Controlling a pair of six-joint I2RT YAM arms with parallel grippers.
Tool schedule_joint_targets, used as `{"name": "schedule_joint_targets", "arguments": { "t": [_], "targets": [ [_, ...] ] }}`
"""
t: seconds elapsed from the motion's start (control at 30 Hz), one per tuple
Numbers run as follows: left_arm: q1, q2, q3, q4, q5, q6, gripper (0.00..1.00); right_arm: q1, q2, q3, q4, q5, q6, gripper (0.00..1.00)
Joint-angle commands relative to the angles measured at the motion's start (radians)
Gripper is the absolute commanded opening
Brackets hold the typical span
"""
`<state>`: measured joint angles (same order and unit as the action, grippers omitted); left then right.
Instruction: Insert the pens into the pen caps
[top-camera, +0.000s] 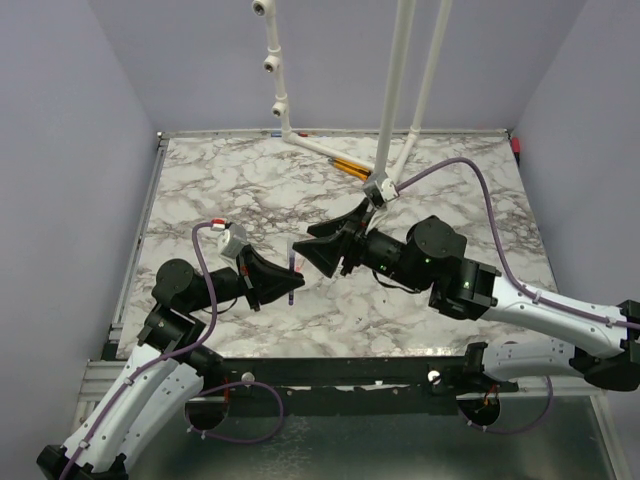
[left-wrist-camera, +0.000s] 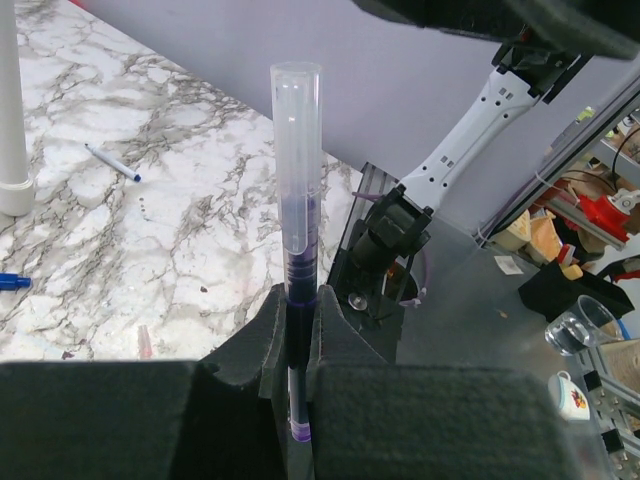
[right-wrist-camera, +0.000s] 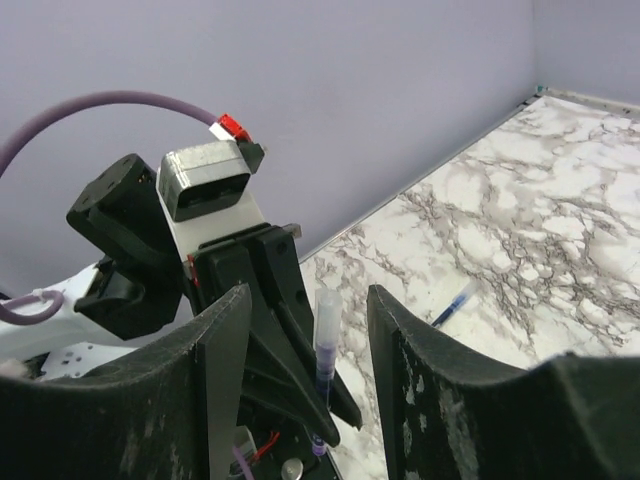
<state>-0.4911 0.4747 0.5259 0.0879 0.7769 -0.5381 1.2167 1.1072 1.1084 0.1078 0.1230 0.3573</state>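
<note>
My left gripper (top-camera: 284, 284) is shut on the blue pen (left-wrist-camera: 297, 225), which stands upright out of the fingers (left-wrist-camera: 264, 335). Its clear upper part ends open and its dark purple-blue part sits in the grip. In the top view the pen (top-camera: 291, 264) shows as a short up-down stroke across my left gripper's tip. My right gripper (top-camera: 312, 248) is open and empty just right of the pen's upper end. In the right wrist view the pen (right-wrist-camera: 327, 340) shows between the two spread fingers (right-wrist-camera: 225, 330), apart from both. A second thin blue pen (left-wrist-camera: 111, 162) lies on the marble. A small blue cap (left-wrist-camera: 10, 282) sits at the left edge.
A white rack post (left-wrist-camera: 12, 110) stands on the marble table (top-camera: 230, 190); its tubes (top-camera: 395, 90) rise over the back middle. Orange-and-black sticks (top-camera: 347, 166) lie at their foot. A small pinkish piece (left-wrist-camera: 143, 340) lies near my left fingers. The second blue pen also shows in the right wrist view (right-wrist-camera: 455, 303).
</note>
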Motion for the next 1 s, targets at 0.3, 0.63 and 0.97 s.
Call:
{"name": "schedule_joint_targets", "arguments": {
  "t": [0.3,0.63,0.97],
  "targets": [
    [0.003,-0.017,-0.006,0.021,-0.013,0.012,0.0,0.006,0.146,0.169,-0.163,0.027,0.002,0.49],
    [0.003,-0.02,-0.007,0.021,-0.018,0.013,0.0,0.006,0.166,0.169,-0.154,-0.008,0.003,0.35],
    [0.003,-0.018,-0.005,0.018,-0.019,0.013,0.0,0.006,0.168,0.138,-0.16,-0.044,-0.01,0.01]
  ]
}}
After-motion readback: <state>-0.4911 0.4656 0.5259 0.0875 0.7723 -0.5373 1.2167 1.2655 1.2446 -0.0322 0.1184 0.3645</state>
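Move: The clear cap that the open right hand goes for stands upright on the purple pen, its middle roughly 3 cm to that hand's left, 1 cm farther out and 4 cm lower. On the table far below, the red pen lies some 16 cm ahead of the right hand and 2 cm left; the dark blue pen about 12 cm ahead and 17 cm left. From the left hand, still gripping the pen, the cap is about 6 cm straight up. The right hand, fingers open, first lifts about 1 cm while starting left and slightly forward, then sinks some 4 cm as it carries on left to a total of about 3 cm, its fingertips dipping nearly 10 degrees, until the open fingers straddle the upper part of the clear cap. There it stays nearly in place and closes, pinching the cap just below its top, while the left hand stays put and keeps the purple pen upright under it. ##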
